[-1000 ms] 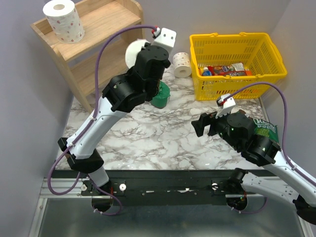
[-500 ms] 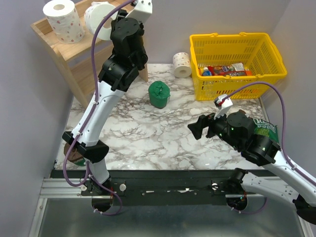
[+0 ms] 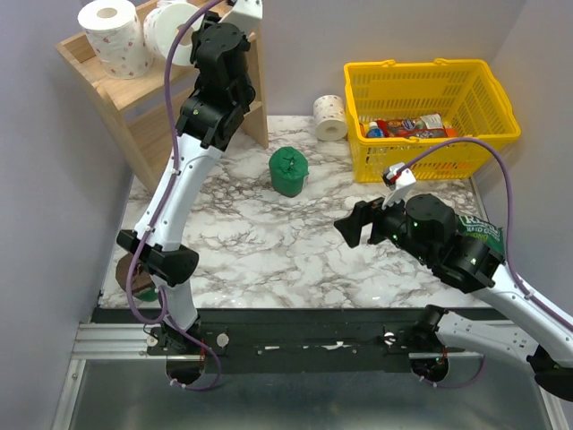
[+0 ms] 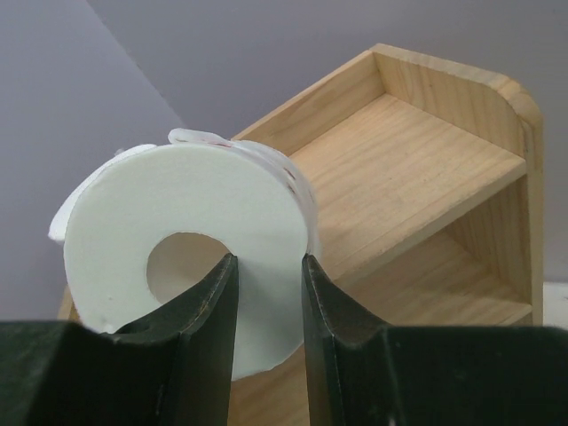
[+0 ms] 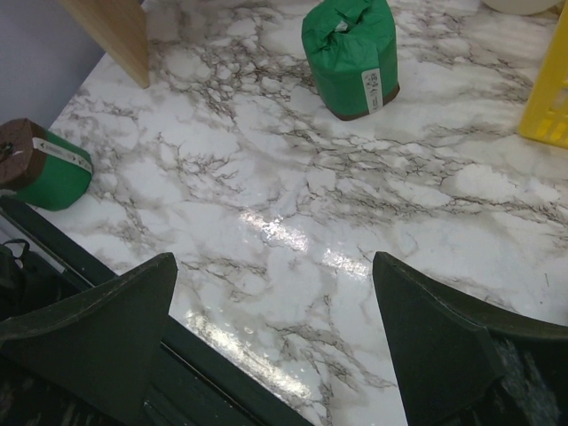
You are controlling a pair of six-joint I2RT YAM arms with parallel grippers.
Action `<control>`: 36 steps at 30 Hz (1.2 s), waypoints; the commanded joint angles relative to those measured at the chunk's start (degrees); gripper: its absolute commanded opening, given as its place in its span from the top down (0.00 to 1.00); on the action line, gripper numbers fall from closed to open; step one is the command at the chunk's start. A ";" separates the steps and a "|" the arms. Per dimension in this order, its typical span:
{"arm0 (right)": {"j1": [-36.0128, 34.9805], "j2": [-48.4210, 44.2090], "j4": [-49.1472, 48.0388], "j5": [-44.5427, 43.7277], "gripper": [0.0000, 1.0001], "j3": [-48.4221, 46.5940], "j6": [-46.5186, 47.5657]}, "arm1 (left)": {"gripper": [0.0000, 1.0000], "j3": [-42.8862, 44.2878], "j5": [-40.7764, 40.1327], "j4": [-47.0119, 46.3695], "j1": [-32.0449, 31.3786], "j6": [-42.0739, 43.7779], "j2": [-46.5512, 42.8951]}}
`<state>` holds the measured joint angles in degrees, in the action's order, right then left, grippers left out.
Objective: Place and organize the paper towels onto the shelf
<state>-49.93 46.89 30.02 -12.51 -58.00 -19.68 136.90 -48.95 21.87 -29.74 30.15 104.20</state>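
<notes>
My left gripper (image 4: 269, 266) is shut on a white paper towel roll (image 4: 115, 231), one finger in its hollow core and the other outside its wall. In the top view this roll (image 3: 168, 32) hangs over the top tier of the wooden shelf (image 3: 192, 49), beside a spotted white roll (image 3: 113, 36) standing on that tier. A green roll (image 3: 289, 172) stands mid-table and a white roll (image 3: 329, 116) lies by the basket. Another green roll (image 5: 40, 164) lies near the table's front left corner. My right gripper (image 5: 273, 266) hovers open over bare marble, nothing between its fingers.
A yellow mesh basket (image 3: 488, 134) with snack packets sits at the back right. A flat green packet (image 3: 483, 235) lies beside my right arm. The shelf's side panel (image 5: 111, 31) stands on the marble at the back left. Grey walls close in on both sides.
My left arm has carried the white roll up and left from above the table to over the shelf's top tier. The right gripper has crept slightly left, still open.
</notes>
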 commanded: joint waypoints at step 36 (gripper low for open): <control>-0.16 1.27 3.46 1.79 0.00 -5.28 -1.94 | 0.15 7.24 9.40 -9.74 8.20 4.21 6.19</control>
<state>-49.93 48.69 31.24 -10.98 -60.97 -21.23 142.67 -41.85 15.14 -21.87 33.43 109.36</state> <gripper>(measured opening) 0.998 0.842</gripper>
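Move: My left hand already has a paper towel roll pinched at its near right part, its round end facing me. The free spot for it on the shelf's top board is about 4 cm ahead, 5 cm left and 3 cm lower. The standing roll is some 13 cm left, level fore-and-aft and slightly lower; the shelf's right end panel is roughly 10 cm right and 3 cm ahead, 6 cm below. From my right hand that spot is about 28 cm forward, 35 cm left and 22 cm higher. I ease my left hand forward about 3 cm while sinking nearly 2 cm, then shift some 3 cm left, bringing the roll in against its standing neighbour on the top board. My fingers spread from under half open to well open during the leftward shift and let go, then I lift about 4 cm with the fingers tipping slightly up. ##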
